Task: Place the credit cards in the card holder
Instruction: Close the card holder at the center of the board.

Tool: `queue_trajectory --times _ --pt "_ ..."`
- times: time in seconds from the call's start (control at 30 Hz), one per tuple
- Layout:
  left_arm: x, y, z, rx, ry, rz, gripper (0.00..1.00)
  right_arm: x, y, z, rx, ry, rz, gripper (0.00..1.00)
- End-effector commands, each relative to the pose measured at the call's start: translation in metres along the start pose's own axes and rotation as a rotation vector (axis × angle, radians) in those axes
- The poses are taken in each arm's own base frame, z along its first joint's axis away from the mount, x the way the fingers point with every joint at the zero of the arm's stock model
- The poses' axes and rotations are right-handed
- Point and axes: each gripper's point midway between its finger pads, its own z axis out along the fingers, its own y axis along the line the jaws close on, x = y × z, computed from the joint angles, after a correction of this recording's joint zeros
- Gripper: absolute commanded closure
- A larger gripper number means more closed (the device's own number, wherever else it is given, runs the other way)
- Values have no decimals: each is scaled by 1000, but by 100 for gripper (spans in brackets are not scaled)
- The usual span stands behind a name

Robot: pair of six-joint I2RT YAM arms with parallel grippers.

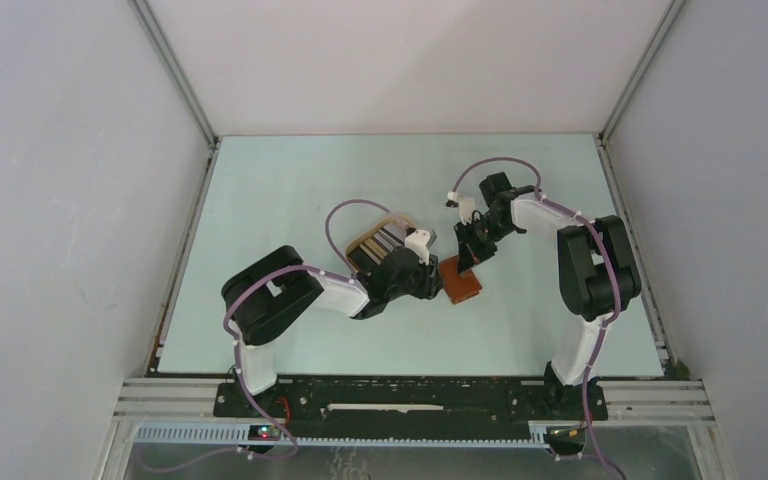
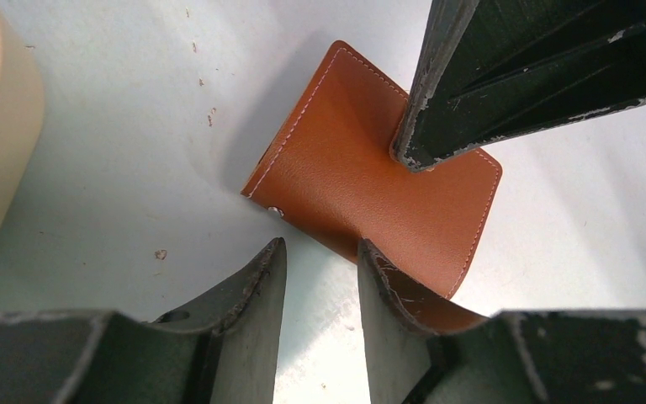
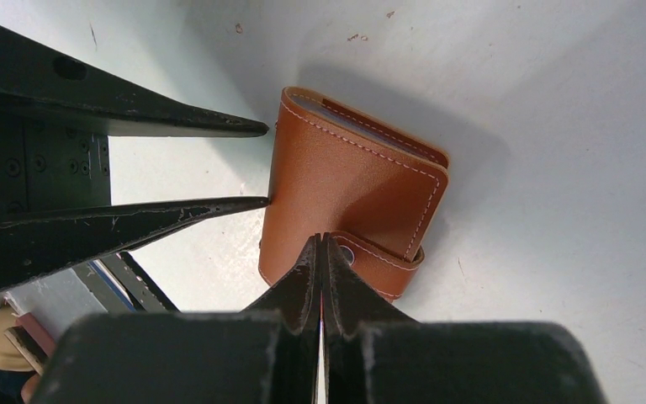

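Observation:
The card holder point(image 3: 349, 185) is a reddish-brown leather wallet lying folded on the table, its snap tab point(image 3: 387, 261) wrapped round one edge. My right gripper point(image 3: 320, 239) is shut, and its tips rest on the holder's cover beside the tab. The holder point(image 2: 362, 181) also lies just ahead of my left gripper point(image 2: 320, 252). That gripper is open with only bare table between its fingers, and its tips are at the holder's near edge. Credit cards point(image 1: 373, 243), dark and grey, lie in the tan tray behind my left wrist, partly hidden. From above, the holder point(image 1: 466, 284) sits between both grippers.
The oval tan tray point(image 1: 397, 217) stands just behind the left arm, and its wall point(image 2: 4, 126) fills the left edge of the left wrist view. White walls enclose the pale table point(image 1: 290, 190) on three sides.

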Motion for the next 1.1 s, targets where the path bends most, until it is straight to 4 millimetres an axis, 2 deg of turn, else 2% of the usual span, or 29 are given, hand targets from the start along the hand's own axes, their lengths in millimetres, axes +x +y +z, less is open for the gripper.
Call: queue_trajectory --times 0.0,0.33,0.57,0.73,1.07 --pt "-22 -19 0 61 -67 6 58 15 -10 7 41 62 14 100" --pt "-30 -22 -9 84 -117 6 57 20 -12 7 29 65 31 100" --pt "-34 -24 -14 102 -141 6 57 9 2 2 -43 17 -3 99" --pt "-36 -24 -17 104 -156 6 57 -4 17 -8 -102 -30 -52 78" --pt "-41 -25 -26 119 -196 6 56 -20 46 -35 -173 -120 -173 49"
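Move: The card holder lies folded right beneath my right fingertips, its middle about 1 cm to their left, 1 cm back and 1 cm below. From my left hand its middle is some 5 cm to the right, about 1 cm ahead and 1 cm lower, the folded edge right beside the fingertips. The card tray stands about 9 cm ahead of my left hand and 11 cm to its left. I keep my shut right fingertips pressed on the strap's snap while my left hand comes free of the folded edge, rising with a slight shift right, then edging back left as it climbs about 2.5 cm. Then I open my right fingers roughly halfway and lift them off the snap, about 1.5 cm up, drawing back and a little left. ##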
